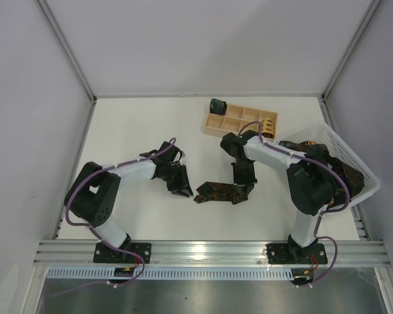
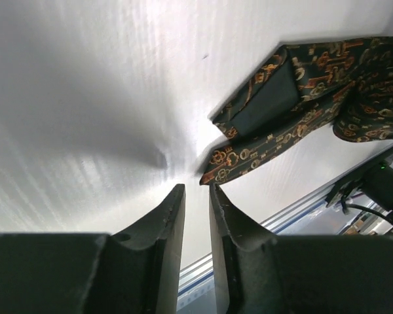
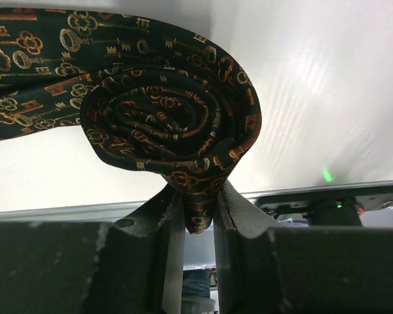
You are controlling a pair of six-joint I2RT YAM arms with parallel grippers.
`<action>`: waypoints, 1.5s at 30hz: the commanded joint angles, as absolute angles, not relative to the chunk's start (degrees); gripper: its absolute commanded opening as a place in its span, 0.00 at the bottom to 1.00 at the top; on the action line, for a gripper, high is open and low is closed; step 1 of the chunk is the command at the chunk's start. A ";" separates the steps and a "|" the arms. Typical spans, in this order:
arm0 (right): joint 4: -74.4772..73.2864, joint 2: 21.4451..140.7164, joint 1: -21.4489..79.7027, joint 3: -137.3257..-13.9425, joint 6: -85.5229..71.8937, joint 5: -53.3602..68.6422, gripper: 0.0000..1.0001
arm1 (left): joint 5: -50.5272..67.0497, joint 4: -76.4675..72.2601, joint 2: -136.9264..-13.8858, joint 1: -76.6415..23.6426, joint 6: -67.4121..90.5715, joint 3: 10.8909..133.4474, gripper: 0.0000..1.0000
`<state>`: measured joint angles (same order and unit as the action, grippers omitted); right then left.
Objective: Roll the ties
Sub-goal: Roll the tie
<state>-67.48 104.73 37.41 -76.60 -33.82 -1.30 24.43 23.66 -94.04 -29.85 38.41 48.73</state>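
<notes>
A dark tie (image 1: pixel 216 192) with a gold-orange key pattern lies on the white table between the arms. Its right end is wound into a coil (image 3: pixel 164 111). My right gripper (image 3: pixel 195 191) is shut on the lower edge of that coil, with fabric pinched between the fingers; in the top view the right gripper (image 1: pixel 243 185) stands over the tie's right end. The tie's pointed flat end (image 2: pixel 213 175) lies just past the tips of my left gripper (image 2: pixel 196 188), whose jaws stand a narrow gap apart with nothing between them. From above, the left gripper (image 1: pixel 182 190) sits just left of the tie.
A pale wooden compartment tray (image 1: pixel 232 124) stands at the back, with a dark green rolled tie (image 1: pixel 217 104) at its left end and a tan-gold one (image 1: pixel 269 124) at its right. A white mesh basket (image 1: pixel 357 163) at the right holds more dark ties (image 1: pixel 344 170).
</notes>
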 commanded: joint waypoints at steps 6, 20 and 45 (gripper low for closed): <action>-68.38 102.39 34.01 -79.54 -25.14 4.74 0.00 | 30.14 20.05 -100.18 -29.97 33.40 62.04 0.33; -64.07 99.32 28.49 -75.68 -23.47 18.63 0.00 | 32.17 22.23 -118.21 -34.72 33.31 75.59 0.31; -77.08 102.13 33.48 -79.90 -23.02 -8.52 0.00 | 33.13 21.01 -108.81 -36.65 35.15 63.03 0.29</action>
<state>-73.32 101.58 31.66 -78.46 -21.96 -1.58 34.57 20.60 -110.98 -35.88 35.51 63.70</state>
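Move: The tie's flat, unrolled tail has its middle about 10 cm to the right of the left hand, some 1 cm ahead and 2 cm below. The rolled part, pinched by the right fingers, lies roughly 20 cm to the left hand's right and 2 cm ahead. From the right hand the tail lies about 11 cm left, level fore and aft and 5 cm down; the wooden divider box stands some 27 cm straight ahead. Forward and right in a raised arc, the left hand swings out about 10 cm, dips, then draws back towards the base to finish low beside the tail's left end, fingers slightly open. Keeping its pinch on the roll, the right hand wavers sideways, fingertips swinging left some 20 degrees and back upright; it rises slightly and ends roughly 4 cm farther right. ##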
